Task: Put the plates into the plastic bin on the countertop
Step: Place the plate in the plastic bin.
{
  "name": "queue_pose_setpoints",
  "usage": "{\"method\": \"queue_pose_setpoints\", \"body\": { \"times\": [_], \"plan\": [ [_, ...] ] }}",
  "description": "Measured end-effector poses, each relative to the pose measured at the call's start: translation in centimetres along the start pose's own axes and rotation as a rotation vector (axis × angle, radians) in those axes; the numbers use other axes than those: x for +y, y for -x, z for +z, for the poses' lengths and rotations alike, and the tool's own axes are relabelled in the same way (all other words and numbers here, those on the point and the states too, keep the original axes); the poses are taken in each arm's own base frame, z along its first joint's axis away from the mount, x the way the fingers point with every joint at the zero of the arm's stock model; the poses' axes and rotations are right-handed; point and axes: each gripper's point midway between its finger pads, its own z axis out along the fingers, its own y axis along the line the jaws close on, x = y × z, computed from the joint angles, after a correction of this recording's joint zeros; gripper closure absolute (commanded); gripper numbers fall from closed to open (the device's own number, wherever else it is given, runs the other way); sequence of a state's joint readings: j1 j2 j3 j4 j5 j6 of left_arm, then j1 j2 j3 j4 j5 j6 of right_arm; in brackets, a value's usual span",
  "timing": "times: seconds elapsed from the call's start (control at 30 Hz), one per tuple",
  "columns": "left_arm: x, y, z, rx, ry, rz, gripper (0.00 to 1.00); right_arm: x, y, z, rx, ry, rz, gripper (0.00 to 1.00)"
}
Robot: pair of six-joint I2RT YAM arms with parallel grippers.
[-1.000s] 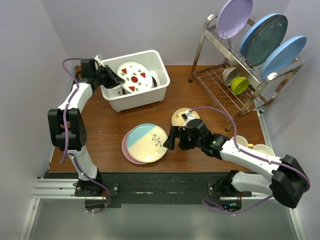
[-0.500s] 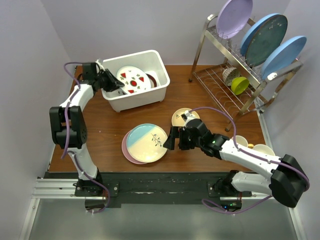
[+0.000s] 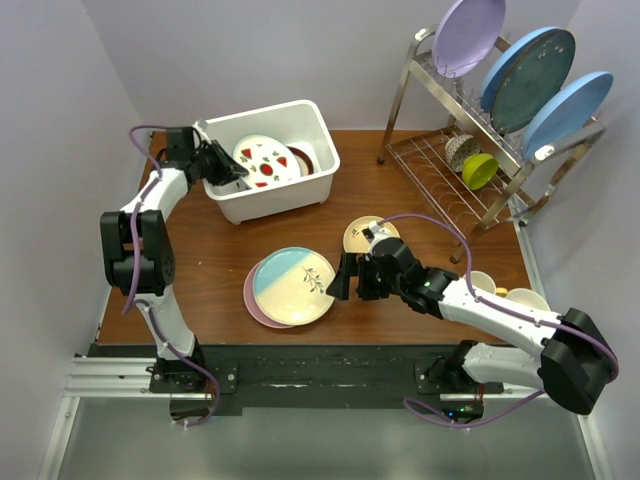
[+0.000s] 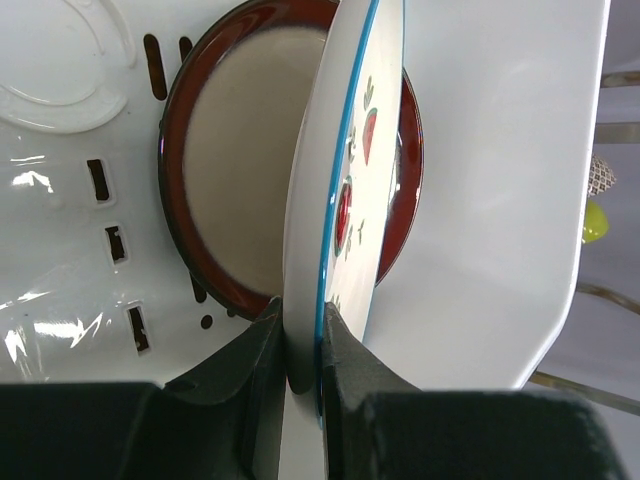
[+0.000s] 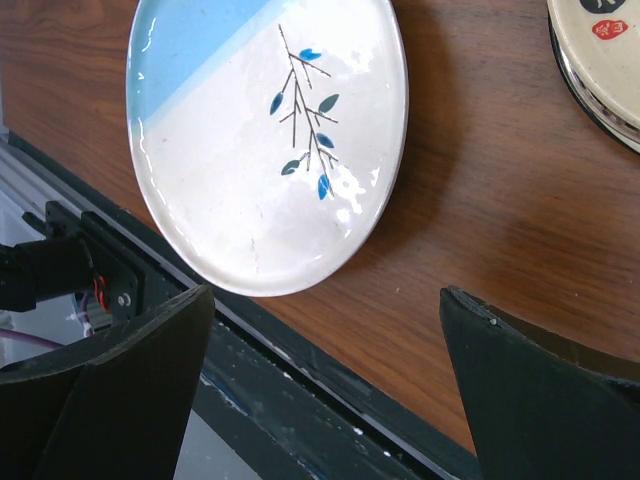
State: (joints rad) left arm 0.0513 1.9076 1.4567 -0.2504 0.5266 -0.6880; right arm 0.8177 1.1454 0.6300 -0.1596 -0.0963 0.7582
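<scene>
The white plastic bin [image 3: 272,203] stands at the back left of the countertop [image 3: 210,250]. My left gripper [image 3: 234,168] reaches over the bin's left wall and is shut on the rim of the white plate with red-green motifs [image 3: 266,160]. In the left wrist view that plate [image 4: 345,170] stands edge-on between the fingers of the gripper [image 4: 300,335], leaning against the maroon-rimmed plate [image 4: 235,170] inside the bin. My right gripper [image 3: 340,277] hangs open just right of the pale blue plate [image 3: 292,285], which lies on a pink plate [image 3: 250,300]. The small tan plate [image 3: 358,232] sits behind the right arm.
A chrome dish rack [image 3: 445,165] at the back right holds upright lilac [image 3: 468,32] and blue plates [image 3: 528,75] and a yellow-green cup [image 3: 480,170]. Pale cups [image 3: 525,297] sit at the right edge. The table's front edge runs close below the right gripper [image 5: 325,295].
The left gripper has shifted slightly with the motif plate, which now sits a little lower in the bin. The right arm has not moved.
</scene>
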Motion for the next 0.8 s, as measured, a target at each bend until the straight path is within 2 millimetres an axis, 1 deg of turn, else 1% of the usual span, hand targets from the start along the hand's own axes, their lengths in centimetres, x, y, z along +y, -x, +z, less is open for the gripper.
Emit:
{"method": "queue_pose_setpoints", "body": {
  "times": [0.13,0.2,0.33,0.4,0.63,0.8],
  "plan": [
    [0.1,0.0,0.1,0.002,0.003,-0.001,0.77,0.0,0.0,0.0,0.001,0.000,0.000,0.01],
    [0.2,0.0,0.2,0.006,0.007,-0.003,0.75,0.0,0.0,0.0,0.001,-0.001,0.000,0.01],
    [0.2,-0.1,0.3,0.022,0.011,-0.009,0.68,0.0,0.0,0.0,0.001,0.000,0.000,0.01],
    [0.3,-0.2,0.2,0.032,0.018,-0.010,0.67,0.0,0.0,0.0,0.001,0.000,0.000,0.01],
    [0.5,0.1,0.0,0.052,0.061,0.015,0.50,0.0,0.0,0.0,0.001,-0.001,0.000,0.01],
    [0.3,0.8,-0.5,0.041,0.094,0.046,0.46,0.0,0.0,0.0,0.001,0.000,0.000,0.01]
  ]
}}
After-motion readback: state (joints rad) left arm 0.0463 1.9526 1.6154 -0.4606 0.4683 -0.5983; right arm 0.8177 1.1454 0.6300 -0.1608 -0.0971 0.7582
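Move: The left gripper already holds the rim of the watermelon plate, tilted in the bin; that plate's middle is about 6 cm ahead, 4 cm right and 5 cm below. The red-rimmed plate underneath lies roughly 4 cm ahead, 7 cm right and 9 cm down; the blue-and-white plate is some 22 cm back, 10 cm right and 13 cm lower. From the right hand, the red-rimmed plate is about 22 cm ahead, 13 cm left and 8 cm lower. Keep the left gripper almost in place over the near-left part of the bin, easing down only about half a centimetre while the fingers begin to open and release the watermelon plate's rim. Spread them to roughly half open, then lift and drift left by about 1 cm each, tilting the wrist slightly. ##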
